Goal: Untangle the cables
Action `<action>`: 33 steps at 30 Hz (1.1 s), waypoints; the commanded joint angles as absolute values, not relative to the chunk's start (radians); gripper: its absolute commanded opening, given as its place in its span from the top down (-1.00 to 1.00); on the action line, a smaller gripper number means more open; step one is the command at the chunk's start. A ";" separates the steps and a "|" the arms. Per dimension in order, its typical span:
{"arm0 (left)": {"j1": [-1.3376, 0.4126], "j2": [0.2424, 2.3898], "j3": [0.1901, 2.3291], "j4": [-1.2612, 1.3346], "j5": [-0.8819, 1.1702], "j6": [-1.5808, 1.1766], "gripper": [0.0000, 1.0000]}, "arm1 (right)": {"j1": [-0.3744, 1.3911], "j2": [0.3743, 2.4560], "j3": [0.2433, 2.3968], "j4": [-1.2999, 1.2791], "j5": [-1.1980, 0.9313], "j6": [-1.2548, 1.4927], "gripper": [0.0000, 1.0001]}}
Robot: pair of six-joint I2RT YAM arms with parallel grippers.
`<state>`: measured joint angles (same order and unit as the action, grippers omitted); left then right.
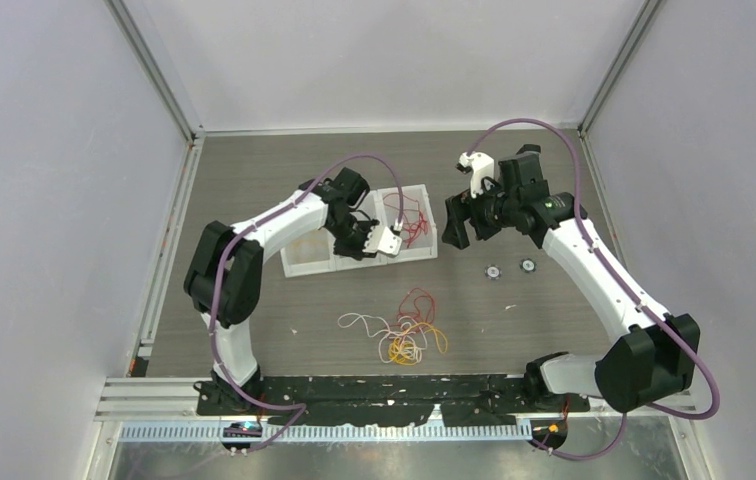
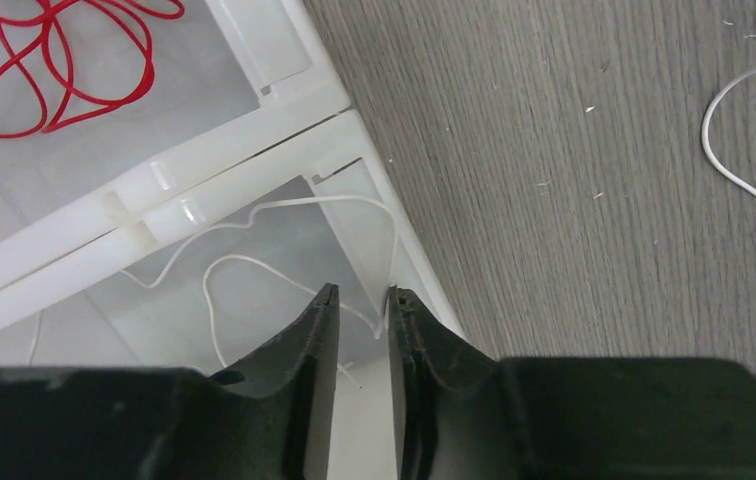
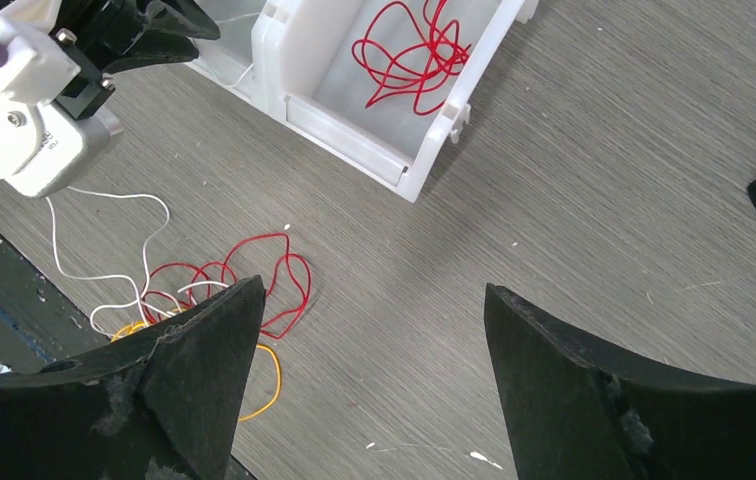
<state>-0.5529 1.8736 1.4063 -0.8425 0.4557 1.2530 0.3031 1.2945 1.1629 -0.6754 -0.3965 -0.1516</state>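
A loose tangle of red, white and yellow-orange cables lies on the table in front of the arms; in the right wrist view its red loops and a yellow loop show beside my left finger. A separate red cable lies in the right compartment of a white tray. A white cable lies in the middle compartment. My left gripper hangs over that compartment, jaws a narrow gap apart, the white cable between them. My right gripper is wide open and empty above bare table.
Two small round discs lie on the table right of the tangle. Another white strand curls on the wood beside the tray wall. Grey enclosure walls stand close on both sides and at the back.
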 commanded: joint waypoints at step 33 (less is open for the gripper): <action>-0.548 1.944 1.503 -0.766 0.262 1.325 0.75 | 0.264 1.311 1.184 -0.669 -0.453 -0.159 -0.68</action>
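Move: Between the left hand's nearly closed fingertips lies the white cable, its loop arching up by the near wall of the middle compartment. That compartment's middle is roughly 5 cm ahead, 1 cm left and 3 cm down. The red cable in the right compartment sits some 7 cm ahead, 10 cm right and 4 cm down; the cable pile, 14 cm back, 8 cm right and 5 cm down. From the right hand, the white cable is about 18 cm left, 2 cm back and 13 cm below. Closing the left fingers on the white cable beside the near wall, the hand then lifts it about 3.5 cm while carrying it forward, some 5.5 cm in all, into the middle compartment. Still going forward at first, it lowers about 5 cm, tilting some 10 degrees and drifting slightly left, and ends with the fingers shut. ##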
